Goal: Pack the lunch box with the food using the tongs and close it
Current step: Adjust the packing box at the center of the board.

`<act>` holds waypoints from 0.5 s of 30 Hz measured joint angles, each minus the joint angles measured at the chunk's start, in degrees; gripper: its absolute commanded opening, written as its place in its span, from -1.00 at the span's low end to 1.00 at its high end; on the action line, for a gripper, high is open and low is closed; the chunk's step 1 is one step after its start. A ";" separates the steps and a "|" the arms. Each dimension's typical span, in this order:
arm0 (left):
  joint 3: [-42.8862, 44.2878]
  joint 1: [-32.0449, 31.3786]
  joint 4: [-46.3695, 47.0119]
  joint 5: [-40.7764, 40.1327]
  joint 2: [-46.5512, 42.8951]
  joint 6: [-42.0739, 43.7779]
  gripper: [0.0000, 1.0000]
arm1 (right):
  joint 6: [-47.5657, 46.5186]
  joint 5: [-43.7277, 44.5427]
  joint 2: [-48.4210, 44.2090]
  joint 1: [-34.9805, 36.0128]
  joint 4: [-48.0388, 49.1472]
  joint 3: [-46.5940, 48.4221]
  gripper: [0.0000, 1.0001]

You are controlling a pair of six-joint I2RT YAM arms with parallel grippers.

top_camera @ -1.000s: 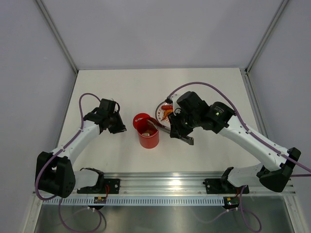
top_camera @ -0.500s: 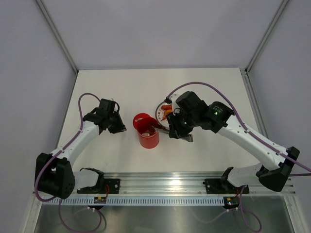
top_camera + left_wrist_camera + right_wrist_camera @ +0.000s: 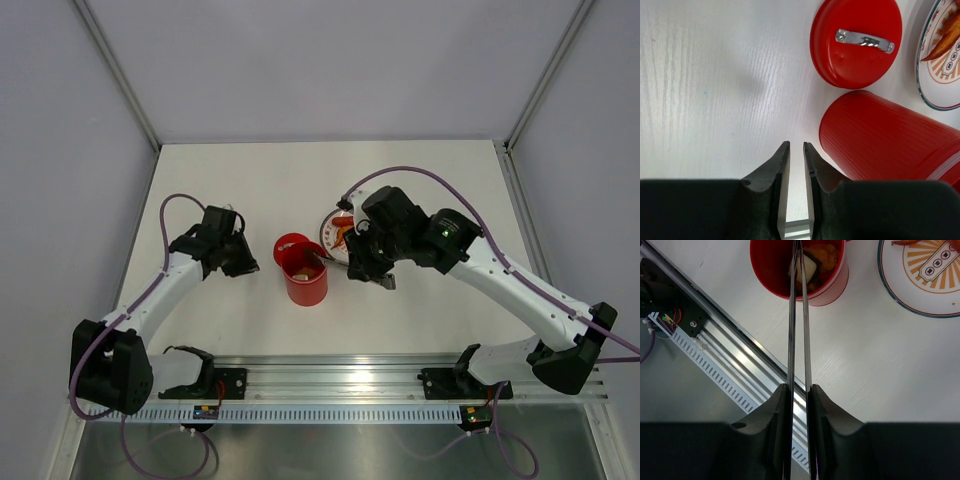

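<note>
The red lunch box [image 3: 305, 283] stands open mid-table, its ribbed wall [image 3: 885, 135] just right of my left gripper [image 3: 796, 144]. That gripper [image 3: 245, 265] shows a slim gap with nothing in it. The flat red lid [image 3: 855, 42] with a metal handle lies beyond the box. My right gripper [image 3: 799, 386] is shut on the grey tongs [image 3: 792, 315], whose nearly closed tips reach into the box mouth [image 3: 832, 287]. Inside lie a black-and-white roll [image 3: 810, 267] and an orange fried bit [image 3: 821, 252]. A fried piece [image 3: 942, 42] rests on the plate [image 3: 900, 302].
The white plate with orange pattern [image 3: 335, 225] sits behind and right of the box, partly under my right arm. A metal rail [image 3: 340, 375] with cable clips runs along the near table edge, also seen as the rail [image 3: 715, 350] below the tongs. White walls enclose the table.
My right gripper has barely moved, only closing slightly on the tongs, their tips staying at the box mouth. The left arm has not moved.
</note>
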 measured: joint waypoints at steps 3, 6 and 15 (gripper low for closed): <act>-2.43 0.00 -0.33 -0.04 -2.21 0.09 -0.63 | -0.07 1.73 -0.02 0.11 0.55 1.38 -1.00; -5.79 -0.02 -0.76 -0.02 -5.20 0.15 -0.64 | -0.09 5.75 -0.07 0.15 1.99 2.95 -1.00; -13.03 -3.50 -0.31 4.09 -8.94 -2.03 -0.64 | 0.17 15.08 2.69 -4.42 3.17 8.22 -1.00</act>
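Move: From the left hand the red packing box stands about 14 cm right and 1 back, its middle some 3 cm lower; the lid lies 9 ahead, 11 right and 9 down. From the right hand, holding the closed tongs out over the box, the plate is roughly 21 cm ahead, 1 left and 24 down; the box is 7 ahead, 13 left and 18 down. Right swings its tongs about 8 cm forward and up off the packing box; left backs 7 cm, sinking. ##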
